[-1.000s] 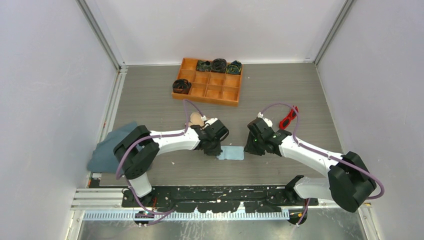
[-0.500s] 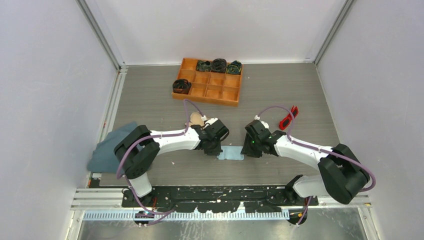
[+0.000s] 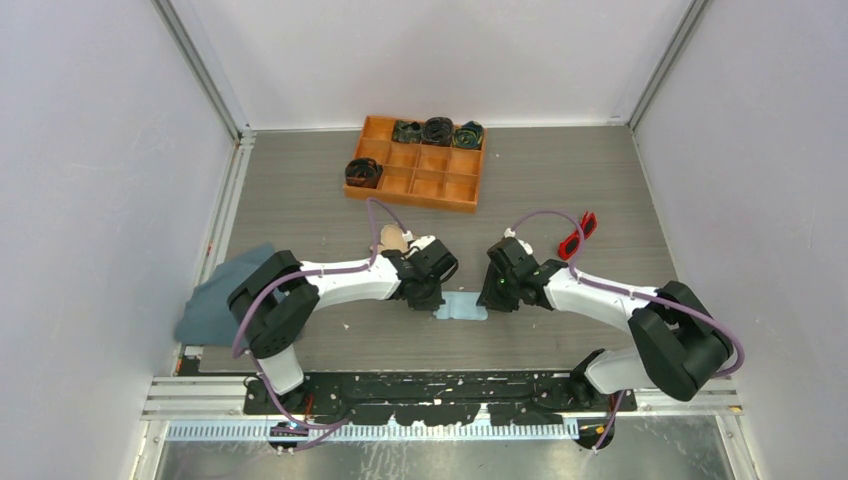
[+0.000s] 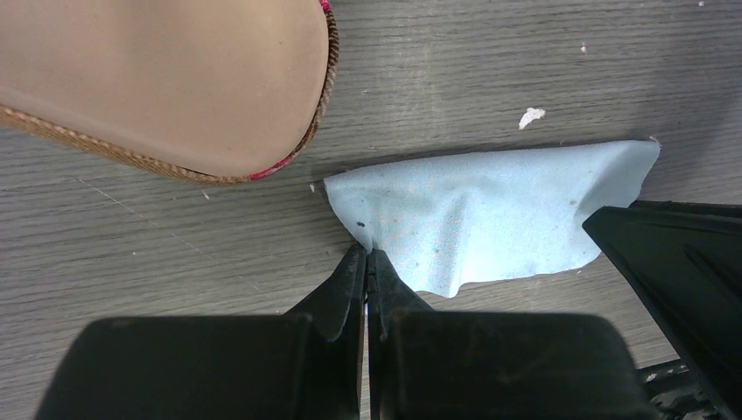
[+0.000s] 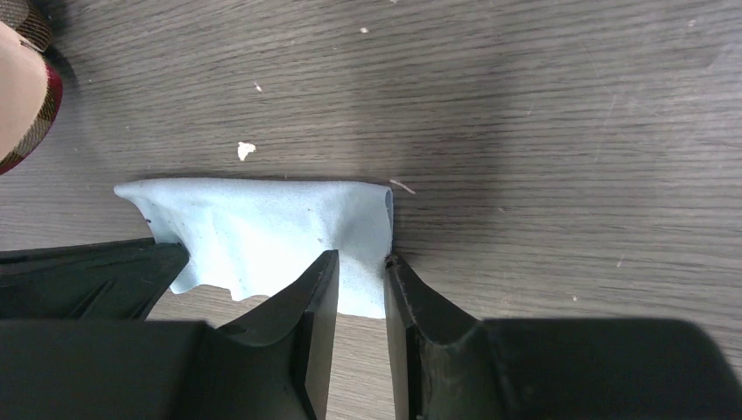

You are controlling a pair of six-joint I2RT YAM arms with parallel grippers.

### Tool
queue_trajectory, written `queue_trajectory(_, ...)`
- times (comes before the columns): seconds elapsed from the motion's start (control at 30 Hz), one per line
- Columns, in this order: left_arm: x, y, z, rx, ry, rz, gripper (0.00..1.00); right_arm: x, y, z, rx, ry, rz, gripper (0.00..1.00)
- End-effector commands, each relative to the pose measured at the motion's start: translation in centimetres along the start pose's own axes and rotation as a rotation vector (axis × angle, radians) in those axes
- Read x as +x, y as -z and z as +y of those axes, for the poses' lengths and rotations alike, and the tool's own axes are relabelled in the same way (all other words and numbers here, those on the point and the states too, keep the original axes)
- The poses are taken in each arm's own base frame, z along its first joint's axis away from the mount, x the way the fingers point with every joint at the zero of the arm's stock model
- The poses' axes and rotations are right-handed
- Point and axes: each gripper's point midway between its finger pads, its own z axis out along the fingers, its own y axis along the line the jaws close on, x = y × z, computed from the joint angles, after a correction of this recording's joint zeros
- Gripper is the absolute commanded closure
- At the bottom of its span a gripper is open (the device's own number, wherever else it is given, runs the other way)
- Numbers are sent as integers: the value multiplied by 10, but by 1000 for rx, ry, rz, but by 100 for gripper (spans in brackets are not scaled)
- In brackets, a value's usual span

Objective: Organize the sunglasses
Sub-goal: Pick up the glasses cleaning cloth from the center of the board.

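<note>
The red sunglasses lie on the table right of centre, behind my right arm, with nothing touching them. A small light blue cloth lies between my two grippers. My left gripper is shut on the cloth's left edge, which puckers at the fingertips. My right gripper is open, its jaws a small gap apart and straddling the cloth's right edge. The plaid case lies just beyond the left gripper.
An orange divider tray with several dark rolled items stands at the back. A grey-blue cloth hangs over the table's left edge. The right gripper shows as a dark finger in the left wrist view.
My right gripper has slid a little to the left, onto the cloth's right edge. The left arm and the sunglasses have stayed put.
</note>
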Motion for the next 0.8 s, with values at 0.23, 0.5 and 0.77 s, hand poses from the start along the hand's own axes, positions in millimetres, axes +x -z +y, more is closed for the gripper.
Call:
queue_trajectory(0.23, -7, 9, 0, 16, 8, -49, 99, -2, -2, -4, 36, 15, -5, 82)
queue_trajectory(0.5, -13, 14, -5, 31, 4, -72, 99, -4, 0, -1, 26, 20, -9, 100)
queue_trajectory(0.77, -33, 36, -11, 50, -46, -141, 100, -18, 18, 20, -31, 31, -39, 100)
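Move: The cleaning cloth lies between the hands: its middle is about 5 cm to the right of the left hand, whose shut fingers already pinch its left edge, and some 4 cm to the left of the right hand, whose parted fingers are down at its right edge. The open glasses case lies roughly 10 cm ahead and 9 cm left of the left hand. The red sunglasses lie about 13 cm ahead and 18 cm right of the right hand. Right fingers close, pinching the cloth's right edge nearly in place; then the left, still gripping, rises about 2 cm. ##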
